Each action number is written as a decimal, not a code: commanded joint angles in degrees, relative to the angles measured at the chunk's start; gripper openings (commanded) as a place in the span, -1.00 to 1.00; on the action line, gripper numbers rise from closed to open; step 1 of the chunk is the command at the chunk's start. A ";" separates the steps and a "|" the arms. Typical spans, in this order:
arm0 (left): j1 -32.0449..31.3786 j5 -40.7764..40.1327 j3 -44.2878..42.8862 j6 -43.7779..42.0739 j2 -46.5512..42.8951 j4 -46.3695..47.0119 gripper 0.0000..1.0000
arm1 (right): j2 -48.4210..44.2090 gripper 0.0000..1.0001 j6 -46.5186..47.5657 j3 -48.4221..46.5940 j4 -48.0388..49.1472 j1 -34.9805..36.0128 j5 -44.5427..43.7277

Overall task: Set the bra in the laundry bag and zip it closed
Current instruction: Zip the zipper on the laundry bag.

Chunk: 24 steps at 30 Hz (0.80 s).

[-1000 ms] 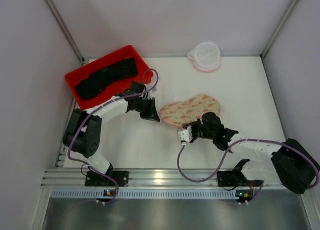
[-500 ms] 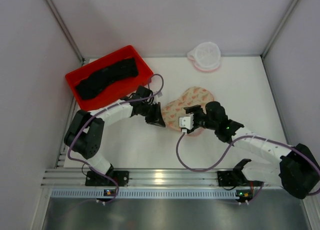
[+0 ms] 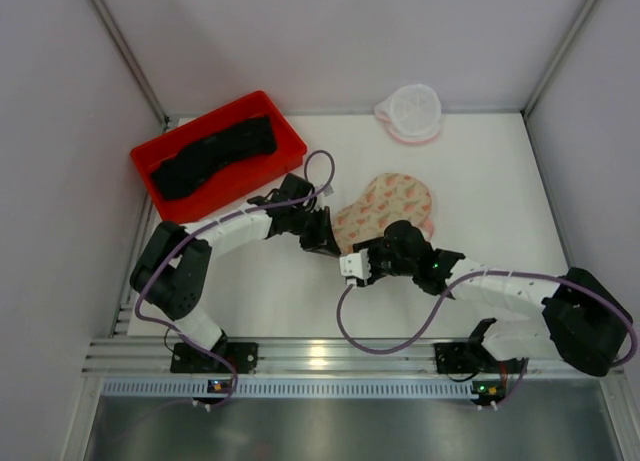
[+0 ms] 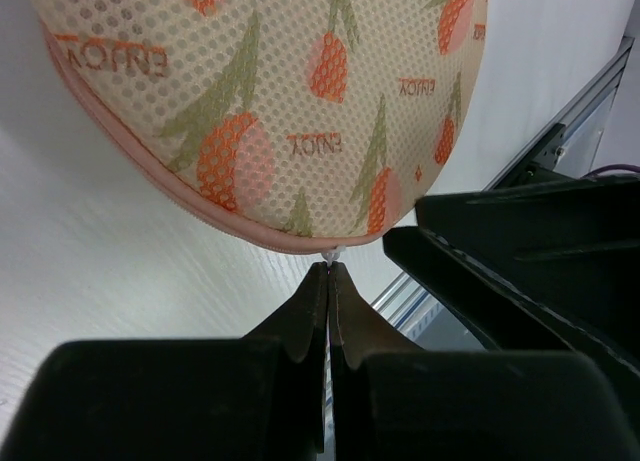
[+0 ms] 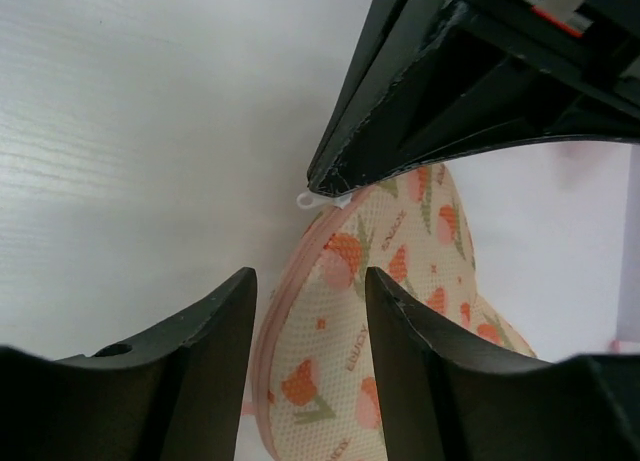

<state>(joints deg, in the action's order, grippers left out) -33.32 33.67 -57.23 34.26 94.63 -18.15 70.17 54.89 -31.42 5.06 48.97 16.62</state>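
The black bra (image 3: 210, 153) lies in the red tray (image 3: 290, 121) at the back left. A round white mesh pouch with pink edging sits untouched against the back wall. Mid-table lies the laundry bag, a peach tulip-patterned mesh pouch (image 3: 390, 206) with pink trim. My left gripper (image 3: 328, 245) is shut on a small white pull tab (image 4: 330, 251) at that pouch's (image 4: 280, 101) near-left tip. My right gripper (image 3: 372, 249) is open just beside it. Its fingers (image 5: 215, 321) straddle the pouch's (image 5: 400, 311) pink-edged end without pinching it.
White walls close in the table on three sides. An aluminium rail (image 3: 320, 356) runs along the near edge by the arm bases. Purple cables (image 3: 390, 341) loop from both wrists. The two grippers sit almost tip to tip.
My right gripper has opened and shifted left to the pouch's tip. The left gripper has moved right and nearer with the tab, and the peach pouch has swung more upright.
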 commanded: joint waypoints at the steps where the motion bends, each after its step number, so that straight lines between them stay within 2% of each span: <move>1: -0.34 1.75 -2.18 1.16 -1.20 2.51 -1.00 | 2.85 -0.05 0.39 -1.71 4.69 0.42 -0.98; 3: -0.34 1.75 -1.92 1.25 -1.46 2.68 -1.00 | 4.00 -0.10 0.91 -1.89 5.48 0.51 -1.42; 5: -0.34 1.58 -1.74 0.72 -1.73 2.68 -1.00 | 5.15 -0.30 1.18 -1.80 6.54 0.51 -2.64; 6: -0.25 0.96 -1.66 -0.24 -1.90 2.51 -1.00 | 5.32 -0.55 1.35 -1.89 6.54 0.42 -3.08; 7: -0.08 0.96 -1.39 -0.42 -1.99 2.59 -1.00 | 5.07 -0.70 1.10 -1.89 6.54 0.42 -3.61; 10: 1.68 0.52 -0.43 -1.56 -2.08 2.60 -1.00 | 2.62 -1.00 0.83 -0.76 6.45 0.34 -4.32; 20: 6.60 -1.59 0.63 -5.87 -2.26 1.89 -1.00 | -7.85 -1.00 4.52 6.71 3.90 -0.28 -2.30; 24: 7.04 0.08 0.63 -7.01 -2.25 2.07 -1.00 | -10.23 -1.00 8.30 10.06 4.61 -3.00 -1.59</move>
<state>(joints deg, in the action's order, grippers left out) -26.92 33.67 -57.19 29.74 94.63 -18.00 62.08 59.81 -23.05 8.47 47.86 13.76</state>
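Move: The left hand already pinches the zipper pull; the bag's left corner, where the zipper edge leads, lies about 8 cm ahead of that hand, 1 cm left and slightly lower. The right hand hangs half open over the zipper edge to be gripped, some 1 cm ahead, level sideways and 2 cm below; the pull is roughly 6 cm to its left. The bag's middle lies about 12 cm ahead of the right hand, 5 cm right and 5 cm below. The right fingers close on the pink zipper edge behind the pull, after dipping about 2 cm and easing forward; that hand then lifts back up and draws the edge roughly 3 cm to the right and slightly back. The left hand waits, keeping its pinch on the pull, then draws it forward and left about 4.5 cm, away from the right hand. ##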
